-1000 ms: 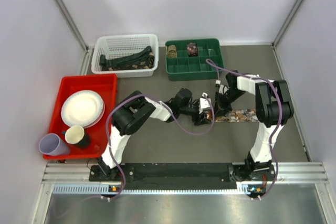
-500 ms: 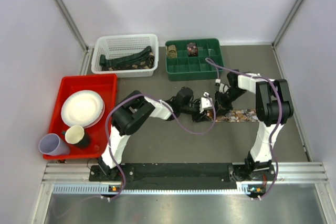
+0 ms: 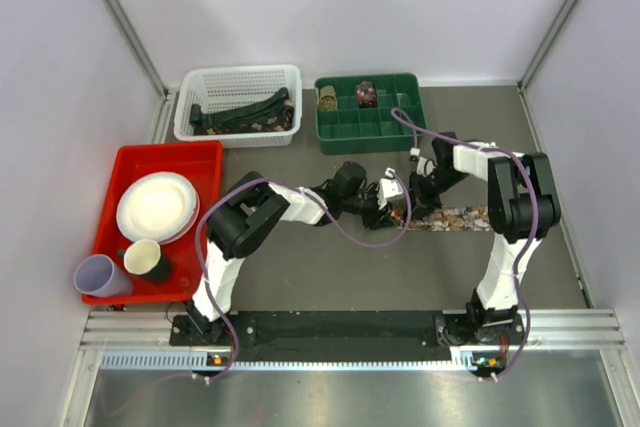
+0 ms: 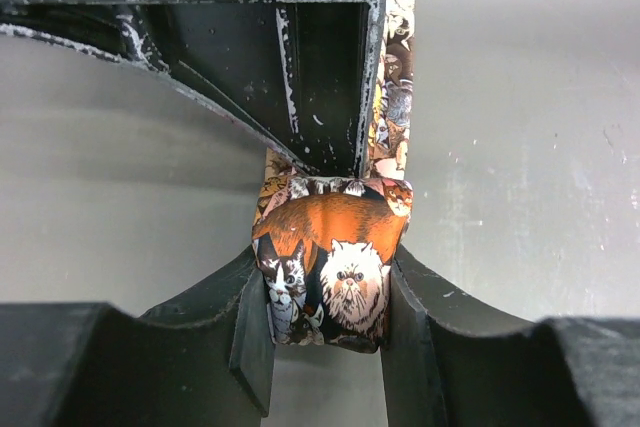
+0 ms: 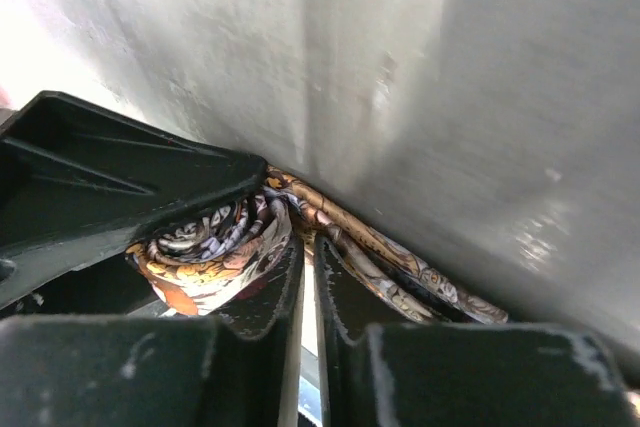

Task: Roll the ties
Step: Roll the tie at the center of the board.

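A cat-print tie lies across the mat; its flat tail (image 3: 462, 217) runs right and its rolled end (image 3: 399, 209) is a small coil. My left gripper (image 3: 393, 201) is shut on that coil (image 4: 330, 265), one finger (image 4: 250, 332) on each side of it. The tie's flat strip (image 4: 396, 67) leads away under the right arm's black fingers (image 4: 320, 77). My right gripper (image 3: 416, 197) is just right of the coil (image 5: 212, 247), fingers (image 5: 270, 292) nearly together, a thin slit between them, tips against the tie strip (image 5: 400, 267). Nothing shows between them.
A white basket (image 3: 200, 127) at the back holds dark unrolled ties (image 3: 245, 112). A green divided tray (image 3: 340, 132) beside it holds two rolled ties (image 3: 367, 94). At the left, a red tray (image 3: 205, 162) carries a plate (image 3: 157, 206) and two cups (image 3: 143, 259).
The left gripper has narrowed onto the coil and shifted a little away with it. The right arm has barely moved.
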Robot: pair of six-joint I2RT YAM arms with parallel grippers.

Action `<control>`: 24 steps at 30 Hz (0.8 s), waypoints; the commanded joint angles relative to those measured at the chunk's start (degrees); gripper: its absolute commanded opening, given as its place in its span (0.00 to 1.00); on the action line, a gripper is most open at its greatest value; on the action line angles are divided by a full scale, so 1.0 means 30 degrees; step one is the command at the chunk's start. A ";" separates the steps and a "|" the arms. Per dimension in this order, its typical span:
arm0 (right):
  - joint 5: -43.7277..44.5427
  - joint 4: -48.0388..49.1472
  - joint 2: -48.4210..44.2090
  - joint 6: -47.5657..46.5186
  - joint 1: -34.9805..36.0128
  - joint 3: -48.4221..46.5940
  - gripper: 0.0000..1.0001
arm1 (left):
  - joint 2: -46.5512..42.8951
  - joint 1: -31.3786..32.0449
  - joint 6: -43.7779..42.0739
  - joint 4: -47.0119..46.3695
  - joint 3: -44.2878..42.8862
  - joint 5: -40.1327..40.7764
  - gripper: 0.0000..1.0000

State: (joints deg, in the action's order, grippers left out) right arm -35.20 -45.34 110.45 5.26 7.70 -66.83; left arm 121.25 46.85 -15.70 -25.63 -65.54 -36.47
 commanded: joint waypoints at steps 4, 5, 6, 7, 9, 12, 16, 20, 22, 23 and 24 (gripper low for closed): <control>0.3003 0.0583 0.1208 0.0357 0.0450 -0.0926 0.04 | -0.0865 -0.0646 -0.0008 0.5347 0.1338 0.2605 0.11; 0.3148 0.0467 0.1354 0.0473 0.0594 -0.1072 0.04 | -0.0953 -0.0646 -0.0096 0.5523 0.1367 0.2721 0.12; 0.3121 0.0379 0.1617 0.0445 0.0625 -0.1248 0.04 | -0.0954 -0.0646 -0.0329 0.6047 0.1338 0.2810 0.13; 0.2859 0.0349 0.1677 0.0416 0.0625 -0.1482 0.04 | -0.0954 -0.0646 -0.0680 0.6400 0.1251 0.2955 0.13; 0.1807 0.0348 0.1271 0.0153 0.0567 -0.1601 0.07 | -0.1100 -0.0617 -0.1644 0.7248 0.1279 0.3277 0.13; -0.0538 -0.0088 0.0363 -0.0403 0.0130 -0.1602 0.27 | -0.0838 -0.0616 -0.2613 0.8452 0.0899 0.3950 0.15; -0.2322 -0.0355 -0.2006 -0.0726 -0.0517 -0.0405 0.54 | -0.0574 -0.0587 -0.3173 0.9506 0.0841 0.4685 0.17; -0.4317 0.0374 -0.3095 -0.0582 -0.0605 0.0360 0.68 | -0.0485 -0.0529 -0.3348 0.9655 0.0869 0.4598 0.17; -0.5427 0.1193 -0.3010 0.0002 -0.0518 0.0478 0.71 | -0.0398 -0.0529 -0.3495 0.9743 0.0782 0.4510 0.17; -0.5695 0.1372 -0.2806 0.0093 -0.0488 0.0479 0.71 | -0.0369 -0.0500 -0.3554 0.9802 0.0695 0.4510 0.17; -0.5988 0.1519 -0.2601 0.0181 -0.0459 0.0450 0.71 | -0.0310 -0.0500 -0.3612 0.9889 0.0636 0.4481 0.17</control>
State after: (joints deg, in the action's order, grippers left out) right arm -45.69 -45.21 103.22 4.82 5.87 -65.93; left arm 116.81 46.48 -22.81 -12.16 -66.19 -30.26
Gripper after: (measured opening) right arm 0.706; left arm 0.427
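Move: The rolled part of the tie already sits between the left fingers, right at their tips. From the right hand, whose nearly shut fingers are down by the strip, that roll is about 5 cm to the left, level front to back and in height. The visible flat strip centres some 9 cm to the right hand's right, 1 cm back and 2 cm lower. The green tray stands about 24 cm ahead and 12 cm left of that hand. The roll stays clamped in the left fingers as the left hand draws it about 3 cm to the left, its wrist rolling some 10 degrees. The right hand, nearly shut by the strip next to the roll, first follows 1 to 2 cm left and slightly forward, then opens wide and rises about 5 cm clear of the tie. ##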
